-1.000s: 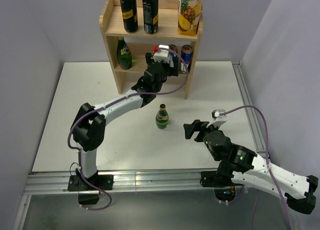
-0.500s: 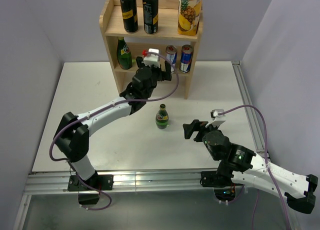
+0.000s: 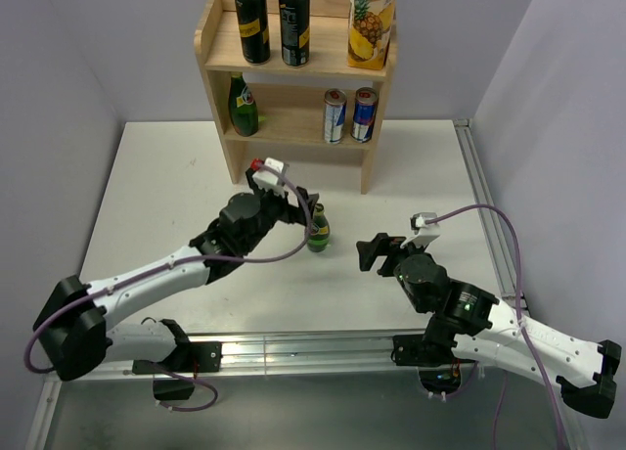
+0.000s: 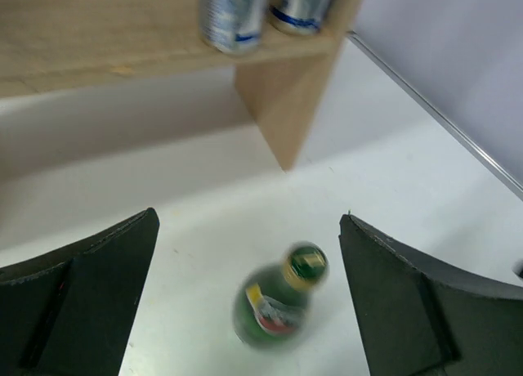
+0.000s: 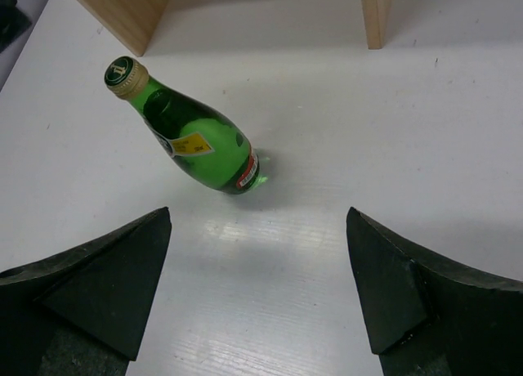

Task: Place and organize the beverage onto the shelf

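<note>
The wooden shelf (image 3: 217,41) carries two black cans (image 3: 252,20) on its top tier. On the lower tier stand a green bottle (image 3: 243,106) and two blue-and-silver cans (image 3: 335,115). A second green bottle (image 3: 317,230) stands upright on the table. My left gripper (image 3: 298,211) hovers open just left of and above it. In the left wrist view that bottle (image 4: 278,302) appears blurred between the wide-apart fingers of my left gripper (image 4: 249,217), untouched. My right gripper (image 3: 375,251) is open to the bottle's right. In the right wrist view the bottle (image 5: 192,135) lies ahead and left of the right gripper (image 5: 258,213).
A pineapple juice carton (image 3: 372,22) stands at the right end of the top tier. A metal rail (image 3: 486,210) runs along the table's right edge. The shelf's side panel (image 4: 282,106) is close ahead of the left wrist, with the cans (image 4: 233,16) above it.
The left arm has pulled back from the shelf's lower tier and dropped toward the bottle on the table, still open and empty. The right arm has stayed put.
</note>
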### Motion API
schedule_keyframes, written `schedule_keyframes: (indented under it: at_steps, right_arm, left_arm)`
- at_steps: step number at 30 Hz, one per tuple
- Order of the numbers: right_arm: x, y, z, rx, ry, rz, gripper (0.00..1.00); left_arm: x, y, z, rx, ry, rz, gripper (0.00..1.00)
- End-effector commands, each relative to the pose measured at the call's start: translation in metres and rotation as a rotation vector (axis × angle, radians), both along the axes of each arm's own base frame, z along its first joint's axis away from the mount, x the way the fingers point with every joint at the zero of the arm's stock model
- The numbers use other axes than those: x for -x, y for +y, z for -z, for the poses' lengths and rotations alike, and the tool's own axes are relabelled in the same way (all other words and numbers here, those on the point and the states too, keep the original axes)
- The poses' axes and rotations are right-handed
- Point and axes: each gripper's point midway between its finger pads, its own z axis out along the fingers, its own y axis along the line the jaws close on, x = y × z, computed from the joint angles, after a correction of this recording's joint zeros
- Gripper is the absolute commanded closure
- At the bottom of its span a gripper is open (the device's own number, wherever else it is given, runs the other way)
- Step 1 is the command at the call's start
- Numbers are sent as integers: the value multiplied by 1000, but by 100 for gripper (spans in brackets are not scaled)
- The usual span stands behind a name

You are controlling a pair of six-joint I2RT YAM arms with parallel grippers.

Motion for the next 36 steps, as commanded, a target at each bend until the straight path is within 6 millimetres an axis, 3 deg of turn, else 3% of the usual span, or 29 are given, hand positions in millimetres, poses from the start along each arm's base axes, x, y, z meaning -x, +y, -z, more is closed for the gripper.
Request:
schedule_keyframes:
  at_steps: [1, 6, 10, 14, 16, 23, 36]
  right_arm:
    - [-4, 1, -2, -10, -15, 8, 5]
    - [-3, 1, -2, -18, -17, 9, 5]
    - [-3, 1, -2, -17, -16, 8, 5]
    - [-3, 1, -1, -19, -15, 5, 5]
    - [-2, 1, -1, -20, -15, 4, 5]
    - [-2, 0, -1, -22, -15, 6, 5]
    - [-2, 3, 1, -12, -6, -5, 5]
  left_arm:
    - [34, -11, -5, 73, -3, 120, 1]
    - [65, -21, 23, 97, 32, 203, 1]
    - [68, -25, 37, 101, 18, 205, 1]
    - [61, -34, 61, 79, 8, 190, 1]
    - [57, -39, 61, 89, -14, 188, 1]
    - [38, -59, 93, 42, 0, 165, 2]
    - [22, -62, 136, 37, 5, 91, 4]
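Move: The green bottle standing on the table is roughly 8 cm to the right of the left hand, level with it fore and aft, its middle about 16 cm lower. On the shelf beyond, the silver-blue can stands some 20 cm ahead, 12 cm right and 3 cm up, and the dark blue can about 8 cm farther right of that one. From the idle right hand the bottle lies about 10 cm ahead, 18 cm left and 8 cm below. Backing away from the shelf by about 7 cm at first and already sinking, the left hand then drops steeply, some 16 cm in all, drifting right and easing forward again towards the green bottle. It swings about ten degrees clockwise, then partly back, and brings its wide-open fingers to either side of the bottle's body; no grip yet. ##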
